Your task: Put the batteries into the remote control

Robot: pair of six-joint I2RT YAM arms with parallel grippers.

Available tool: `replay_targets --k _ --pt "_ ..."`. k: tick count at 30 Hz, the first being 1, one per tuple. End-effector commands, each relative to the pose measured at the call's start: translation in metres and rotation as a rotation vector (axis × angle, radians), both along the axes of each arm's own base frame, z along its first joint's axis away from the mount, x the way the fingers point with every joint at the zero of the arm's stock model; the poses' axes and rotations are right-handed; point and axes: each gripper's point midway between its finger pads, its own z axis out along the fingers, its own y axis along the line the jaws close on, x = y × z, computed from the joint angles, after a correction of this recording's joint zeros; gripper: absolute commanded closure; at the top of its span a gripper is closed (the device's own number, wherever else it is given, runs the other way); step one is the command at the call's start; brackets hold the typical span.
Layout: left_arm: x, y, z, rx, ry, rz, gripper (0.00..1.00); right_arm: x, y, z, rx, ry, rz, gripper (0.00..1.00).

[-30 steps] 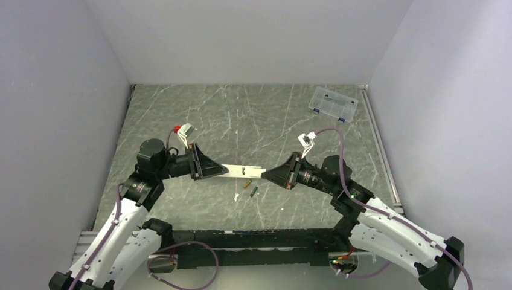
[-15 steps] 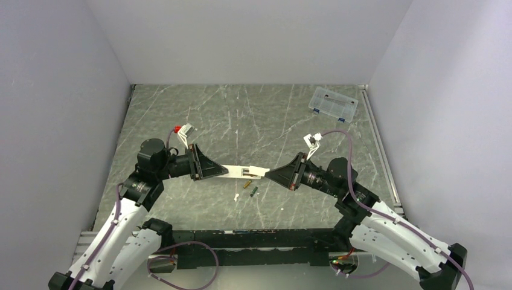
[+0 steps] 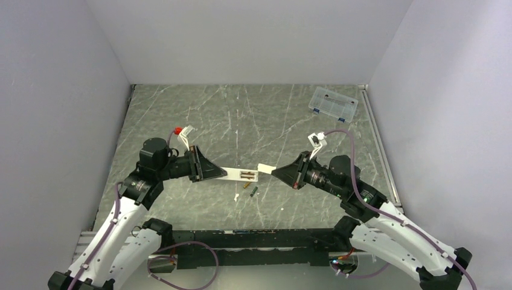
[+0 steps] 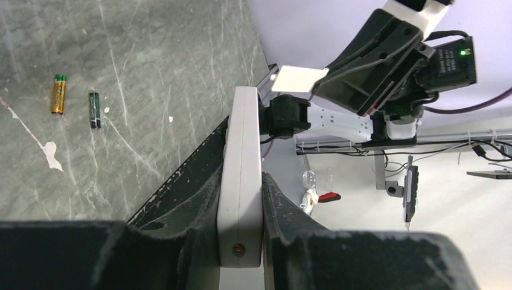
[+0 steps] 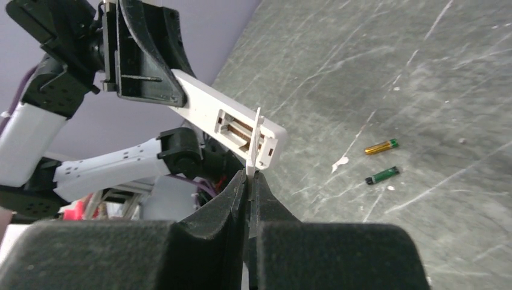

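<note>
My left gripper [image 3: 220, 172] is shut on one end of the white remote control [image 3: 238, 174], holding it level above the table. Its open battery recess [image 5: 238, 130] faces up near the free end. The left wrist view shows the remote [image 4: 241, 139] edge-on between the dark fingers. My right gripper [image 3: 275, 171] is shut on a thin flat white cover piece [image 5: 256, 136], held just off the remote's free end. Both batteries lie on the table below: a gold one [image 3: 246, 186] and a dark green one [image 3: 254, 191], side by side, also in the right wrist view, gold [image 5: 381, 146] and green [image 5: 382, 176].
A clear compartment box [image 3: 332, 104] stands at the back right of the grey marbled table [image 3: 241, 115]. A small white sliver [image 3: 236, 197] lies just left of the batteries. Grey walls close the table in on three sides.
My right gripper has drawn back to the right with the cover piece, which has come off the remote and left the recess open. The left arm has barely moved.
</note>
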Motion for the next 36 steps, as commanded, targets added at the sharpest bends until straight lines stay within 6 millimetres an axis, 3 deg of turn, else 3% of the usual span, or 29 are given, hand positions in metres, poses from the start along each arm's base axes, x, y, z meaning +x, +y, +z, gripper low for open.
replay_targets --k 1,12,22,36 --pt "0.0 -0.001 0.011 0.005 -0.058 -0.031 1.0 0.011 -0.016 0.011 -0.079 -0.07 -0.078 1.0" --pt "-0.002 0.0 -0.001 0.054 -0.028 -0.049 1.0 0.042 -0.035 -0.019 -0.215 -0.029 -0.17 1.0" --pt "-0.007 0.001 -0.001 0.048 -0.034 -0.059 1.0 0.073 -0.035 -0.061 -0.199 0.106 -0.176 1.0" --pt "-0.009 0.001 -0.001 0.039 -0.04 -0.052 1.0 0.114 -0.058 -0.118 -0.134 0.292 -0.387 1.0"
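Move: Both grippers already hold their parts: the right one the battery cover, the left one the remote control. From the right hand, the bare table ahead lies about 12 cm forward, 6 cm right and 25 below. The open battery compartment is some 8 cm to its left, 3 cm lower. The gold battery lies 8 cm ahead, 10 left; the green one 5 ahead, 7 left, both on the table. That bare spot is roughly 12 ahead and 23 right of the left hand. Carry the cover in the right gripper away from the remote control, first forward and to the right, then mostly down towards the bare table: about 12 cm down and 10 cm forward in all. Tip the fingers down and swing them clockwise on the way, keeping them shut. Lower the left hand about 2 cm early on and keep its hold on the remote. ##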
